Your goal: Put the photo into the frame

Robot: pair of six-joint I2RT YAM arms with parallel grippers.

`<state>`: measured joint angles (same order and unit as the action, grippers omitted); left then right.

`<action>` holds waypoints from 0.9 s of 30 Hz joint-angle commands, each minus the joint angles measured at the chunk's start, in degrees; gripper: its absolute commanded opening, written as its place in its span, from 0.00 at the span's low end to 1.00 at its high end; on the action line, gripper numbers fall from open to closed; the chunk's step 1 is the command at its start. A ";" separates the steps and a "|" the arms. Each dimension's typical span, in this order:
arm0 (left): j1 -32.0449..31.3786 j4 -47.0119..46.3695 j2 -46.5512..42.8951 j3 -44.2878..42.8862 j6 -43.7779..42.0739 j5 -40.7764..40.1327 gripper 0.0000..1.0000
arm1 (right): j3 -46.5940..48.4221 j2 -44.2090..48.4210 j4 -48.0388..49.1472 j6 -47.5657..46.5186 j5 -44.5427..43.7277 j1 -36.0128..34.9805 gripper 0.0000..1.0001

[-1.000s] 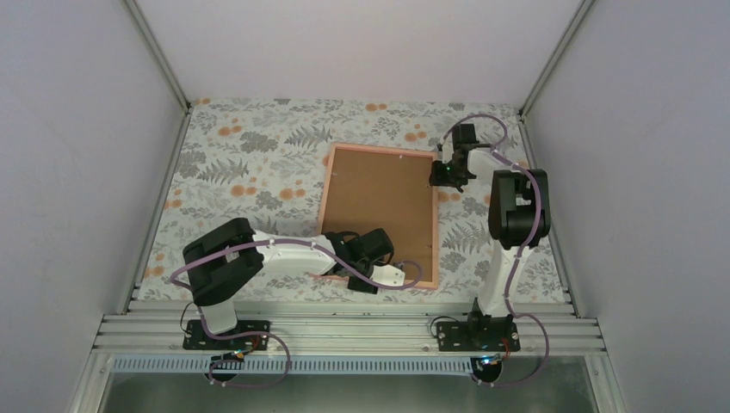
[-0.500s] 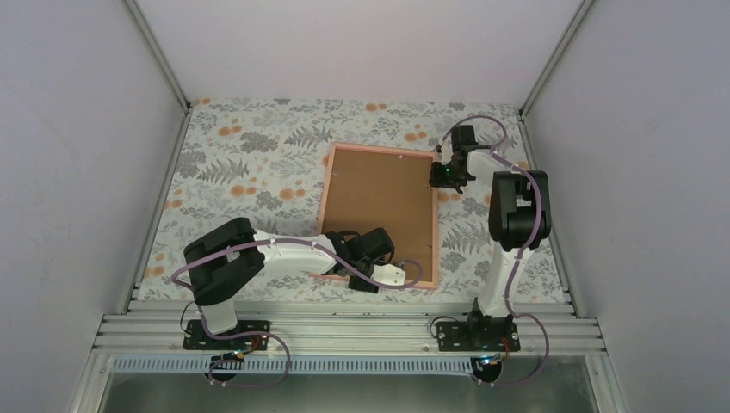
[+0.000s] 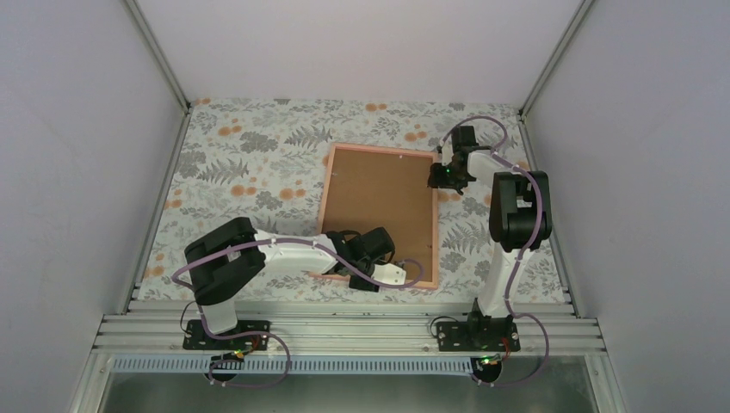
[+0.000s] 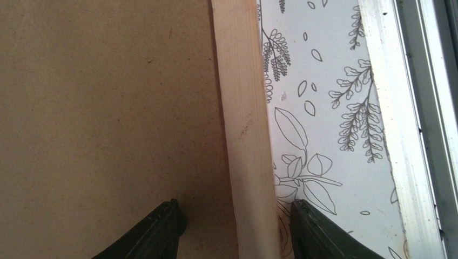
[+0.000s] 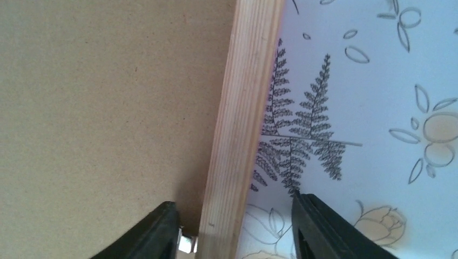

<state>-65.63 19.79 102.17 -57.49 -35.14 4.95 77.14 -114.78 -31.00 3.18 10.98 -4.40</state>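
Observation:
The pink frame (image 3: 435, 225) lies flat in the middle of the table, with the brown backing board (image 3: 379, 198) filling its middle. The photo is hidden. My left gripper (image 3: 341, 274) is low over the frame's near rail, close to its middle. In the left wrist view the gripper (image 4: 235, 208) is open and straddles the pale rail (image 4: 240, 108), one finger over the board (image 4: 108, 108) and one over the tablecloth. My right gripper (image 3: 444, 178) is at the right rail near the far corner. It is also open (image 5: 235, 204) astride the rail (image 5: 246, 97), with a gap on both sides.
A flowered tablecloth (image 3: 250, 163) covers the table. Grey walls close in the left, back and right sides. An aluminium rail (image 3: 344, 331) carrying the arm bases runs along the near edge. A small metal tab (image 5: 186, 243) shows by the right gripper's left finger.
The right gripper has shifted very slightly at the frame's right rail. The left arm, the frame and the board have stayed where they were.

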 commanded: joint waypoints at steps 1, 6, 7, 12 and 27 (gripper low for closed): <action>0.44 1.43 2.72 -0.25 0.69 0.22 0.51 | 2.35 2.17 -3.05 0.17 1.97 0.09 0.57; 0.58 0.99 1.91 -0.07 0.86 0.58 0.44 | 8.78 3.57 -5.17 -1.28 7.92 2.36 0.82; 0.59 1.03 1.69 -0.11 0.84 0.69 0.42 | 9.11 4.32 -5.15 -2.00 9.89 3.08 0.87; 0.97 1.24 0.88 -0.51 0.92 1.88 0.25 | 6.27 9.11 -4.09 -7.33 24.31 8.21 0.95; 6.51 2.76 -4.96 -7.21 6.47 9.91 0.02 | -16.46 11.92 -3.15 -7.55 46.93 17.83 0.98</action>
<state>-60.80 23.90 101.69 -60.95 -32.29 11.29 63.68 -104.31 -37.10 -5.96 50.92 13.17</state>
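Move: The frame's near bar already stands between the left gripper's open fingers, at their height or just under, its middle some 2 cm to the right. From there the middle of the brown backing board is about 18 cm ahead and 3 cm right. The right gripper straddles the frame's right bar, whose middle is some 10 cm back and straight in line, barely below; the far right corner is about 9 cm ahead, and a small metal tab sits level with the hand, 2 cm left. Close the left gripper on the frame's near bar until it pinches it, then ease it forward and up, about 2 cm each, keeping hold. Meanwhile open the right gripper wide, free it from around the right bar with a rise of some 12 cm, and swing it back and down over that bar towards its middle, rolling about 35 degrees so the fingers point more to the left. ##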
